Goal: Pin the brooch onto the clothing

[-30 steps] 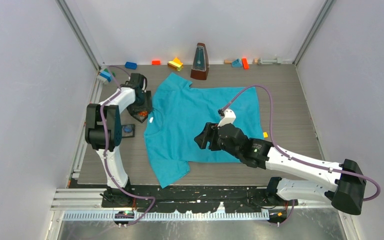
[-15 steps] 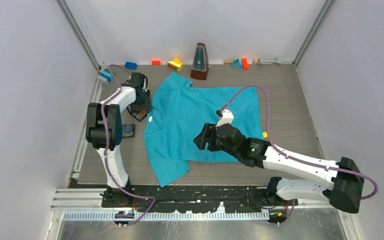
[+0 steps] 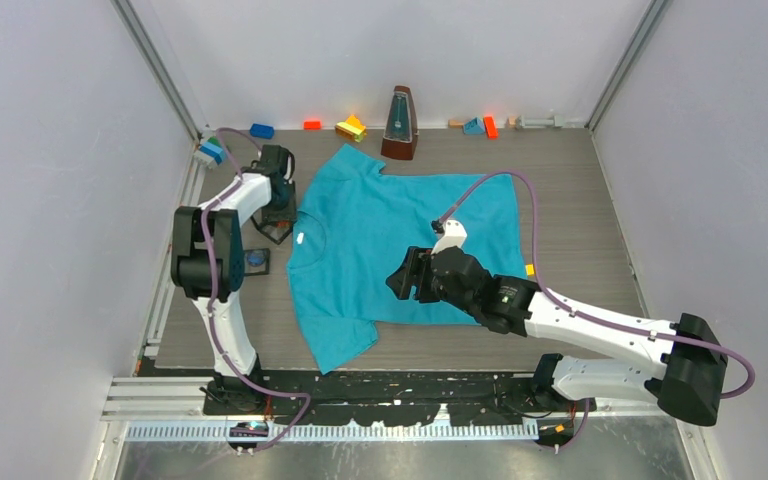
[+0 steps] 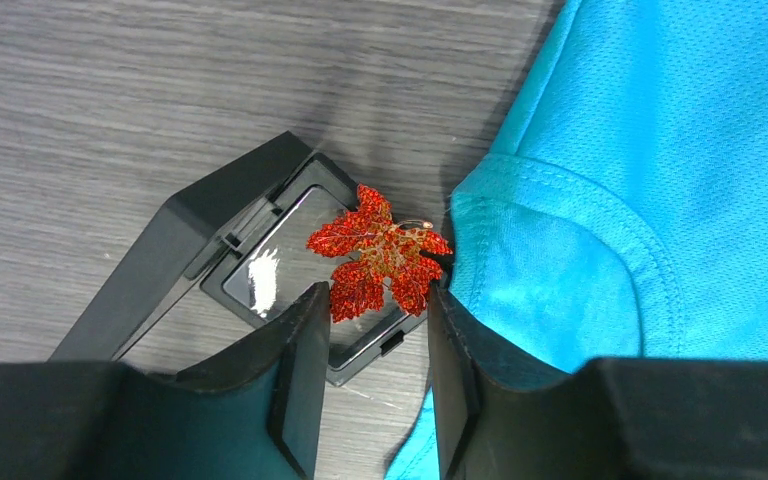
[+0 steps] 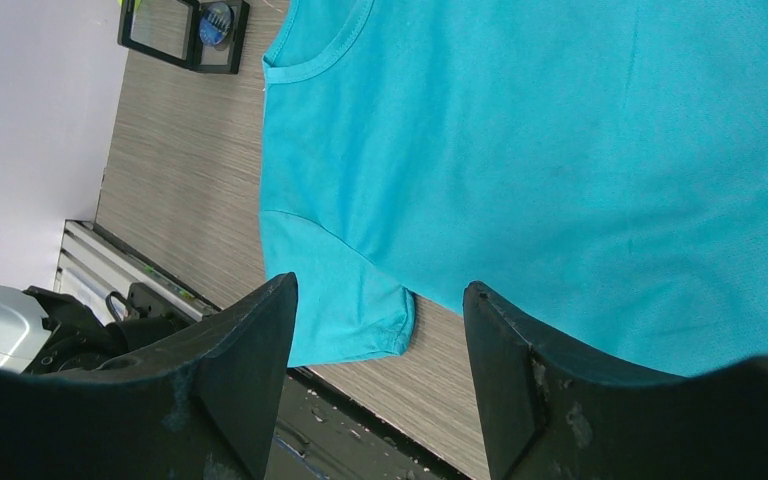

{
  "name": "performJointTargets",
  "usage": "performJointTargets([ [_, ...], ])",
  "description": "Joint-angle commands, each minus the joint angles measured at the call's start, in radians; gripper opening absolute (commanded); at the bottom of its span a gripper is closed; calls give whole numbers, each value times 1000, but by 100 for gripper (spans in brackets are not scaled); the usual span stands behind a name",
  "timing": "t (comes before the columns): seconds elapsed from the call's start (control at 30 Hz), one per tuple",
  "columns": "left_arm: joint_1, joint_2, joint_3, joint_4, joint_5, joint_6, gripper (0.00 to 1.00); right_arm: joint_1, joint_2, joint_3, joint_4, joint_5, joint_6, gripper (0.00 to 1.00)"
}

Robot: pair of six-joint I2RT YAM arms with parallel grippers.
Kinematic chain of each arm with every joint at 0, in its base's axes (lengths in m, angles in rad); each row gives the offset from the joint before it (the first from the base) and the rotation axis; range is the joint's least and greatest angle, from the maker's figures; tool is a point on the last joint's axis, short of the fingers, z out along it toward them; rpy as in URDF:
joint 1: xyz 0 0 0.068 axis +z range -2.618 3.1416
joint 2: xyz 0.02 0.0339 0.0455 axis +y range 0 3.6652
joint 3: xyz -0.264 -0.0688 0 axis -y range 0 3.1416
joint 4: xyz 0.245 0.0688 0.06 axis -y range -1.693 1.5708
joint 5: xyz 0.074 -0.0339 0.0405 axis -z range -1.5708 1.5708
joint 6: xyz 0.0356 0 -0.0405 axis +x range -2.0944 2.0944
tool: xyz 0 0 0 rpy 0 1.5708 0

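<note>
The brooch, a red glittery maple leaf, lies on the clear insert of an open black box right beside the collar of the clothing. My left gripper reaches down over it, and its fingertips touch the leaf's lower lobes on both sides. In the top view the left gripper hides most of the brooch. The clothing is a teal T-shirt spread flat on the table. My right gripper hovers open above the shirt's lower part, nothing between its fingers.
A second black box with a blue item sits left of the shirt, by the table's left edge. A metronome and toy bricks line the back wall. A small yellow piece lies right of the shirt.
My left gripper's jaws have narrowed onto the brooch at the black box. The right arm has shifted only slightly.
</note>
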Motion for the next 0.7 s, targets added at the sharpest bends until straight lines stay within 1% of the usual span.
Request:
performJointTargets([
  [0.0,3,-78,-4,-4,-47,23,33,-4,6,23,44,9,15,67],
  [0.1,3,-80,-1,-10,-52,26,30,-4,8,20,44,4,22,67],
  [0.2,3,-95,2,-16,-60,30,29,-4,7,21,43,2,24,67],
  [0.33,3,-159,-13,-20,-47,28,29,-3,2,20,36,4,26,66],
  [0.43,-6,-262,-51,-10,19,17,28,-4,-11,24,-1,26,18,66],
  [0.53,-49,-383,-102,15,40,17,28,-12,-54,14,-25,50,7,67],
  [0.6,-90,-452,-123,16,54,17,28,-34,-88,0,-29,28,0,69],
  [0.67,-133,-518,-145,4,97,14,29,-77,-120,-16,-32,-15,6,70],
])
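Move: The left hand already has the red leaf brooch in its fingertips. The clothing it is meant for has its middle about 28 cm to the right, 5 cm back and 4 cm lower. The brooch's open box is right below, about 1 cm to the left and 3 cm down; the white label by the neckline lies about 4 cm right and 4 cm back. The box with the blue brooch is some 9 cm back and 6 cm left. From the right hand, the clothing's middle is about 14 cm ahead and 16 cm below. Still pinching the red brooch between its fingertips, the left hand lifts up and away from the open box, slowly at first, then quickly. It rises about 11 cm and, late in the lift, draws back some 3 cm and slightly right, while the fingers tip about 15 degrees upward and forward. The grip stays unchanged. ##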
